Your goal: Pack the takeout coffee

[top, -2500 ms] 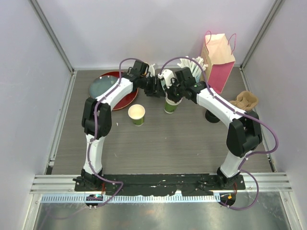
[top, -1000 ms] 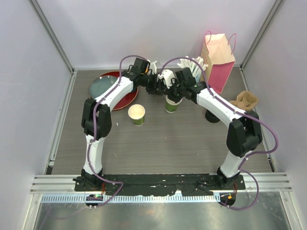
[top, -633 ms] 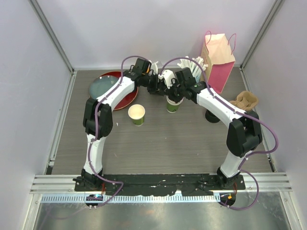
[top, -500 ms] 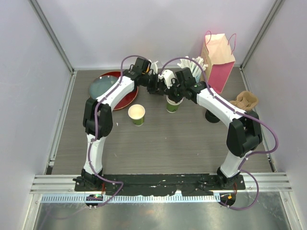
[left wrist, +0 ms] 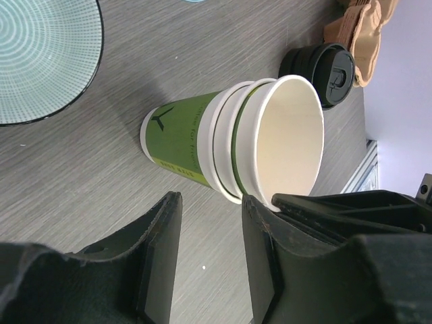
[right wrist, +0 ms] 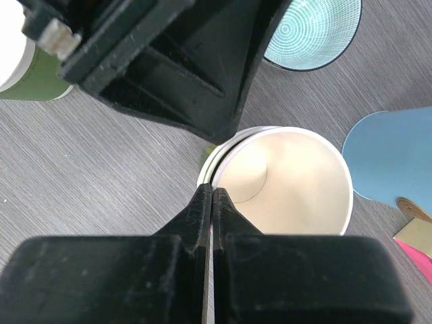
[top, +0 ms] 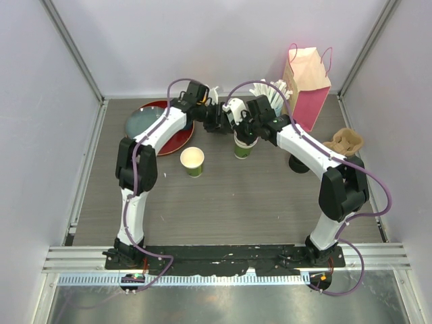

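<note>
A stack of nested green paper cups [top: 241, 147] stands mid-table. In the left wrist view the stack [left wrist: 192, 138] lies just beyond my fingertips, with its cream mouth toward the right. My right gripper [right wrist: 211, 194] is shut on the near rim of the top cup [right wrist: 297, 182] of the stack. My left gripper [left wrist: 210, 202] is open beside the stack's left side, with only bare table between its fingers. A single green cup [top: 192, 160] stands apart to the left. A small stack of black lids [left wrist: 322, 64] lies at the right.
A red tray [top: 177, 140] holding a patterned bowl [top: 143, 123] sits at the back left. A light-blue cup of white sticks [top: 270, 96] and a pink paper bag [top: 307, 81] stand at the back. A cardboard cup carrier [top: 344, 142] rests at the right.
My left gripper's jaws have narrowed a little while staying beside the stack. The right gripper has kept its hold on the rim. The stacked cups have moved slightly to the right.
</note>
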Robot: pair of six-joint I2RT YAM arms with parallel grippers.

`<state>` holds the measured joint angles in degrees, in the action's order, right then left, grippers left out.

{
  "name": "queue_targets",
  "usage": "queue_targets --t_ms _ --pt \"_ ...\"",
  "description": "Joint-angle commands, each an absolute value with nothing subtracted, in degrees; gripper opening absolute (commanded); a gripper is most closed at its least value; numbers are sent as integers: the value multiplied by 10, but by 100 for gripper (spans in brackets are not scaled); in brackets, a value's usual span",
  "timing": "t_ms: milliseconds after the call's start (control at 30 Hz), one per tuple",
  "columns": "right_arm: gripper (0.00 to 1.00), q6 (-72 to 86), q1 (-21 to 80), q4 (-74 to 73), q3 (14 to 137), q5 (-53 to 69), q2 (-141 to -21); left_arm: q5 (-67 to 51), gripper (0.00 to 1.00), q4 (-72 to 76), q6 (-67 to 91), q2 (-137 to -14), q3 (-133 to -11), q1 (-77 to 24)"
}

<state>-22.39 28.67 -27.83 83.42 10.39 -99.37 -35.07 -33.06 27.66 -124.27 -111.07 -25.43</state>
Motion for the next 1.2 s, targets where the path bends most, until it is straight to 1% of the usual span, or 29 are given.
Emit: queue_targets --t_ms 0,500,1000,1167 --pt "1 -226 287 -260 847 104 -983 -341 44 -320 267 -1249 -1125 -268" --pt "1 -226 288 -271 862 106 -984 -338 44 -321 259 -1271 -1136 -273" --pt "1 -262 290 -324 935 19 -951 -327 44 -341 242 -1268 -1172 -274" --pt "1 -273 290 -344 973 8 -932 -325 44 -347 235 -1264 -1189 -274"
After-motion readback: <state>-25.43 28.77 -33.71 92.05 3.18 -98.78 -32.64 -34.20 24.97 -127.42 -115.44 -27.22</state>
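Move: The top paper cup's rim is already pinched in the right fingers; the cup's middle is some 3 cm ahead, 3 cm right and 5 cm below, still nested in the cup stack, itself centred about 7 cm below. The green bowl lies roughly 13 cm ahead and 4 cm left, the straw tub 11 cm ahead and 12 cm right, the lone cup 4 cm back and 13 cm left. From the left hand the top cup is about 7 cm right, 5 cm below. The top cup, its rim still pinched by the closed right fingers, is held still at first, then drawn about 5 cm up out of the stack, drifting slightly forward as the fingertips tilt up a few degrees. The left hand, half open throughout, eases down about 2 cm and slightly right towards the lower cups, then comes partway back up with a slight shift forward, a fingertip close against their rims. ##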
